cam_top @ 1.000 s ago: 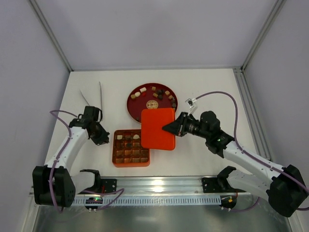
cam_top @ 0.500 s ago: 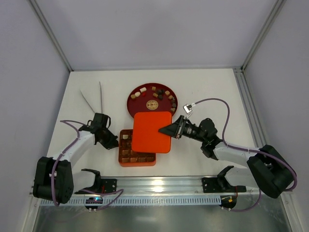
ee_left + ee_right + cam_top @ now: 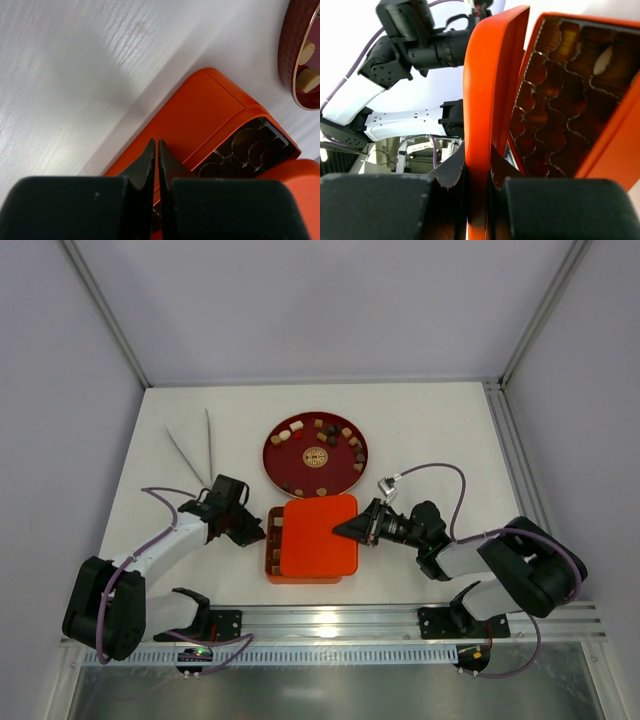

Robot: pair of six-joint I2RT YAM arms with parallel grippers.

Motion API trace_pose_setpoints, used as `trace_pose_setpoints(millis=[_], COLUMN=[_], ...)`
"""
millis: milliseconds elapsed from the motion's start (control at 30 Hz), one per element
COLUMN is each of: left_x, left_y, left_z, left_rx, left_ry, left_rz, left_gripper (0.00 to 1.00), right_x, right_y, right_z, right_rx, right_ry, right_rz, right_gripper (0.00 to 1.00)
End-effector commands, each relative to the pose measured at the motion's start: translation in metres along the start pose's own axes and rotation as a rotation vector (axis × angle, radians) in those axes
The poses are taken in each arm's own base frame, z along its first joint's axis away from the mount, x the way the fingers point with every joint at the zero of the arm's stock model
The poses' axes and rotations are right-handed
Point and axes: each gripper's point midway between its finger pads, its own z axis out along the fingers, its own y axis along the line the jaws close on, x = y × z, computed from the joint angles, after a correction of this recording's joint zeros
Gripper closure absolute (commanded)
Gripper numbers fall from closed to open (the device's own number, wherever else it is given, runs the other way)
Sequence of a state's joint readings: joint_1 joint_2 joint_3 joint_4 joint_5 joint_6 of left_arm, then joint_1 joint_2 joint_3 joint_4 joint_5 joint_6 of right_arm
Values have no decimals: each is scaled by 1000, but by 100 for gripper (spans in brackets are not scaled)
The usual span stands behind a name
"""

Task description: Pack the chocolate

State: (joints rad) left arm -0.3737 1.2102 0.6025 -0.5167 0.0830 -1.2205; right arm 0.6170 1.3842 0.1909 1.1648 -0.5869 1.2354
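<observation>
The chocolate (image 3: 300, 427) lies as small brown and cream pieces round the red plate (image 3: 274, 462), and a few sit in the cells of the orange box (image 3: 273, 540). The flat orange lid (image 3: 318, 535) covers most of the box and is tilted up from it in the right wrist view. My right gripper (image 3: 341, 530) is shut on the lid's (image 3: 490, 95) right edge. My left gripper (image 3: 258, 532) is shut with nothing in it, its tips (image 3: 155, 143) at the box's (image 3: 210, 107) left wall. Box cells (image 3: 570, 90) show under the raised lid.
Two thin pale sticks (image 3: 192, 445) lie at the back left of the white table. The red plate's rim (image 3: 287, 60) is just behind the box. A metal rail (image 3: 330, 620) runs along the near edge, by the arm bases.
The right gripper has carried the lid toward the near edge, over the box. The box has slid to the right, with the left gripper following at its left wall.
</observation>
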Motion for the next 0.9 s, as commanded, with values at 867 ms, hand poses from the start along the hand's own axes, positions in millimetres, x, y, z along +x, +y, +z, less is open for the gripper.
trace_pose_setpoints(millis=[867], left_x=[-2], left_y=[-19], left_z=[-5], left_rx=[81], left_ry=[-18], left_rz=[1], left_gripper=[100], right_x=[8], right_y=[-22], right_z=[1], right_rx=[-47], right_ry=[30], right_rz=[48], right_gripper=[57])
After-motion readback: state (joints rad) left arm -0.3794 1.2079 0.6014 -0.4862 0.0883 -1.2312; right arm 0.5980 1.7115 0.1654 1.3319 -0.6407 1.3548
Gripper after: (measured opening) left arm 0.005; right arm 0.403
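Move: The right hand already pinches the orange lid by its right edge, fingers pointing left. The chocolate box that the lid goes onto has its middle about 8 cm to this hand's left, level with it fore and aft, and roughly 11 cm below. The round red plate's middle lies some 22 cm ahead and 5 cm left. From the shut left hand beside the box's left wall, the box's middle is about 10 cm right and 2 cm back. Gripping the lid by its right edge, the right hand lowers it almost straight down onto the open box, some 5 cm quickly while rolling about 15 degrees so that the lid's far edge tips down, then nearly pauses before easing down another centimetre or two. Near the end its fingers begin to open, losing their pinch though still straddling the edge, while the left hand stays shut in place at the box's left wall, apparently bracing it. ##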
